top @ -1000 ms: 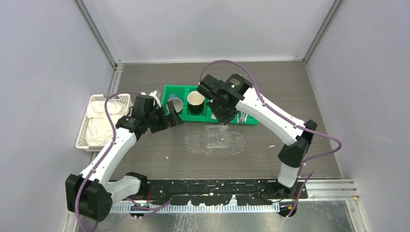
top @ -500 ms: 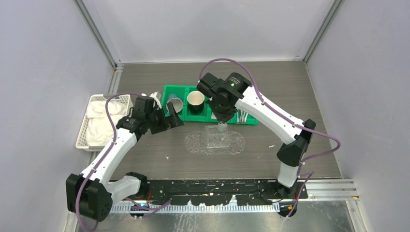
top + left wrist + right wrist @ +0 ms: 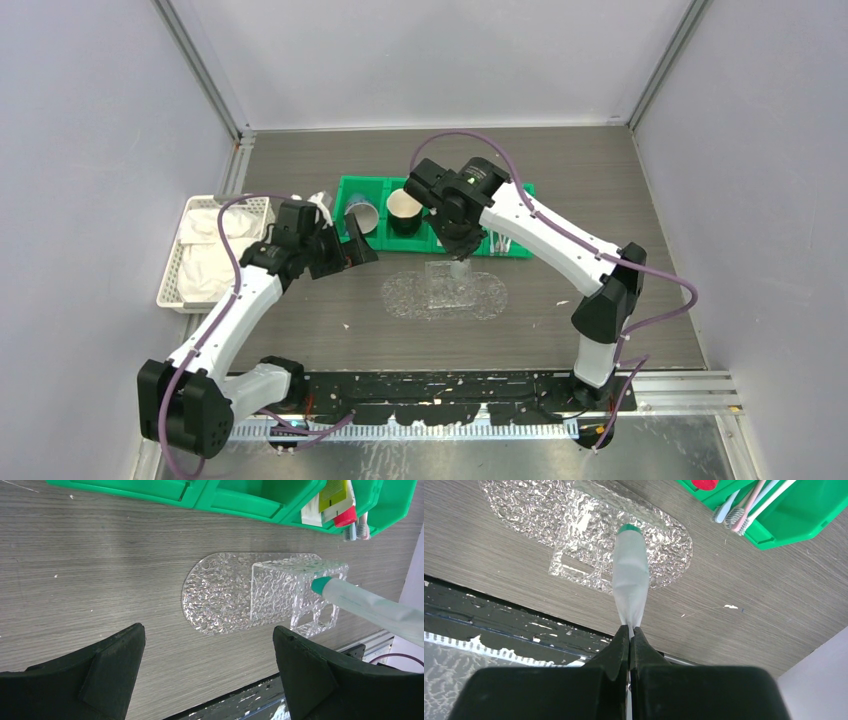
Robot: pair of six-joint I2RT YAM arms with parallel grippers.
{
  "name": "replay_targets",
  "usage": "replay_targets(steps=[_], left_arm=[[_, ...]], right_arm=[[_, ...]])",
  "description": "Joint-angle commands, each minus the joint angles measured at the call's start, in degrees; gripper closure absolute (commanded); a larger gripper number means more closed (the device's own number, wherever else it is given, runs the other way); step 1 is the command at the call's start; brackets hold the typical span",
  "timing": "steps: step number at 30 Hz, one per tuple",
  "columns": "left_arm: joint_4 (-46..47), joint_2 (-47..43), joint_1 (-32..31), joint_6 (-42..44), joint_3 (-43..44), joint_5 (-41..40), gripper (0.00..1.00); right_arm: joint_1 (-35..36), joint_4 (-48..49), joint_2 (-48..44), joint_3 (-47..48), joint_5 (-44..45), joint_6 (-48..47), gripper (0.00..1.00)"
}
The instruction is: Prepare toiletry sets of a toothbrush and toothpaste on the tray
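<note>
A clear, speckled oval tray (image 3: 405, 297) lies mid-table, with a clear slotted holder (image 3: 450, 281) standing on it. My right gripper (image 3: 460, 250) hangs over that holder, shut on the crimped end of a white toothpaste tube (image 3: 630, 575). The tube's green cap (image 3: 628, 529) points down at the holder's top (image 3: 300, 572); I cannot tell whether they touch. My left gripper (image 3: 350, 245) is open and holds nothing, left of the tray (image 3: 220, 590) and above bare table. Toothbrushes (image 3: 744, 505) lie in the green bin's right compartment.
The green bin (image 3: 515, 250) stands just behind the tray, holding two paper cups (image 3: 404, 210) and a red-capped tube (image 3: 337, 502). At the far left is a white mesh basket (image 3: 205, 250) with white packets. Grey walls close in on both sides.
The right arm has shifted slightly left and down, still gripping the tube over the holder. The left arm has barely moved.
</note>
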Motion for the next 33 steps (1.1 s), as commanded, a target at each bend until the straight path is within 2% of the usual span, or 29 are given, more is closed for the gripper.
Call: replay_targets(steps=[1, 23, 25, 30, 33], left_arm=[[2.43, -0.92, 0.62, 0.75, -0.22, 1.19, 0.0], [3.88, 0.4, 2.38, 1.63, -1.19, 2.53, 0.0], [3.88, 0.56, 2.55, 1.71, -1.19, 2.52, 0.0], [3.79, 0.72, 2.91, 1.88, -1.19, 2.7, 0.0], [3.72, 0.67, 3.09, 1.98, -1.14, 2.78, 0.0]], right_arm=[[-0.56, 2.32, -0.06, -0.79, -0.76, -1.12, 0.99], [-3.61, 7.27, 2.44, -7.45, -1.82, -1.75, 0.99], [-3.66, 7.43, 2.67, -7.39, -2.19, -1.75, 0.96], [-3.96, 8.1, 3.15, -7.92, -2.69, -2.0, 0.95], [-4.15, 8.65, 3.22, -8.69, -3.13, -2.18, 0.89]])
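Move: The right hand holds the toothpaste tube cap down. The clear stand it is bound for is centred about 4 cm ahead, 2 cm left and 16 cm below; the clear tray under the stand is some 2 cm ahead, 2 cm left and 21 cm down. The toothbrushes in the green organizer are about 14 cm ahead and 9 cm right, 19 cm lower. From the left hand, the stand is about 16 cm right, 1 cm ahead and 10 cm below. Still pinching the toothpaste by its flat tail, the right hand lowers it cap first into the clear stand, down about 5.5 cm and easing forward nearly 2 cm while the wrist tips some 5 degrees closer to vertical. The descent slows towards the end and the grip force falls away, the fingers barely parting around the tail. ##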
